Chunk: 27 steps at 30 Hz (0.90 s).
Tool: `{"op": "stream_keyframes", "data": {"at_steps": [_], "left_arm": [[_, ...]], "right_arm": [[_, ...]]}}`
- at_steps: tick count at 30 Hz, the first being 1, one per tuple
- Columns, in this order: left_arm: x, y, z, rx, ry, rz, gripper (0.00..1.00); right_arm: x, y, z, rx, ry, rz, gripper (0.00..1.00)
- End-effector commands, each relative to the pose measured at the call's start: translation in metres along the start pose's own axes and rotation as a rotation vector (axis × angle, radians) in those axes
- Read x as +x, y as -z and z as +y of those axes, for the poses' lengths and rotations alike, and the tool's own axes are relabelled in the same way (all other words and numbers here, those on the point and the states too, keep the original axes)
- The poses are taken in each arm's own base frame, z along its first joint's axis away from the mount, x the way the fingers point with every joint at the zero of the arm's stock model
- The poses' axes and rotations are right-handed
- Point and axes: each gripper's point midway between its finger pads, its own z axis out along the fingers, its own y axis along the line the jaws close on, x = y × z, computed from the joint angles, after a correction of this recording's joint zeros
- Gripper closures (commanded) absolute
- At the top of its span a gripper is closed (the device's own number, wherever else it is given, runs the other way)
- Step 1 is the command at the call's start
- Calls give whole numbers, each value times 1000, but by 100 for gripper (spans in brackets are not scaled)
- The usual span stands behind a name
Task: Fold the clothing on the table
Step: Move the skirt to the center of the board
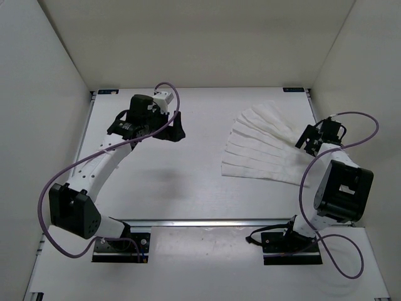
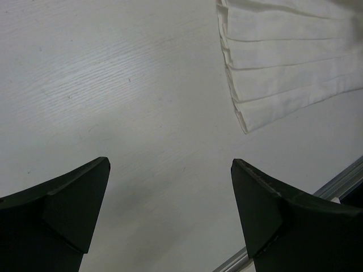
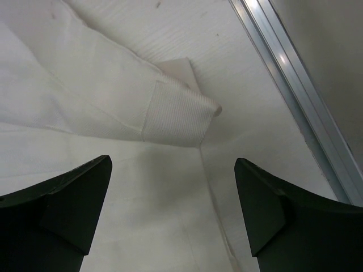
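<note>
The clothing (image 1: 263, 147), a thin white pleated piece, lies fanned out on the right half of the table (image 1: 188, 182). My right gripper (image 1: 309, 139) hovers low over its right edge. In the right wrist view the gripper (image 3: 173, 161) is open over the clothing (image 3: 102, 107), whose ribbed corner (image 3: 176, 116) is folded back ahead of the fingers. My left gripper (image 1: 176, 128) stands open over bare table left of the clothing. In the left wrist view that gripper (image 2: 170, 162) holds nothing, and the clothing's pleated hem (image 2: 283, 62) lies at the upper right.
A silver rail (image 1: 213, 222) crosses the near side of the table, and another rail (image 3: 295, 79) runs along its right edge close to the right gripper. White enclosure walls (image 1: 37, 94) close in the left, back and right. Purple cables (image 1: 53, 182) loop off both arms.
</note>
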Motion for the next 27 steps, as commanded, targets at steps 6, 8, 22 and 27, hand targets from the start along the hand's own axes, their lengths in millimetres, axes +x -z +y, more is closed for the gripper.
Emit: {"op": "stream_keyframes", "data": {"at_steps": [6,8,22,27], "left_arm": [[0,13,-3,32,17,-35,1],[0,12,-2,35,21,-32,1],[-9,15,10,13,29,-64,1],[-20,19,15,-10,38,-102,1]], "right_arm": [[-60,-21,26,-44,43,-196,15],[-67,-30,36,-63,78,-188,20],[-136,-13,60,-79,102,-234,100],[-262,89,137,-199,173,-522,100]]}}
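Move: The skirt's waistband end, where the right fingers will shut, lies about 8 cm ahead of the right hand, 1 cm to its right and 1 cm below. The body of the skirt fans out to the left, its middle roughly 20 cm left and level with the hand; the metal side rail runs about 7 cm to the hand's right. From the left hand, the waistband is some 10 cm ahead, 58 cm right and 16 cm below. The right hand pinches the skirt's waistband between its fingers: wide open, it skims about 8 cm forward just above the board, shuts fully as it arrives and pauses briefly. Then it swings quickly up some 12 cm and on forward another 6, the held cloth with it, the fingertips tipping up about 10 degrees. ##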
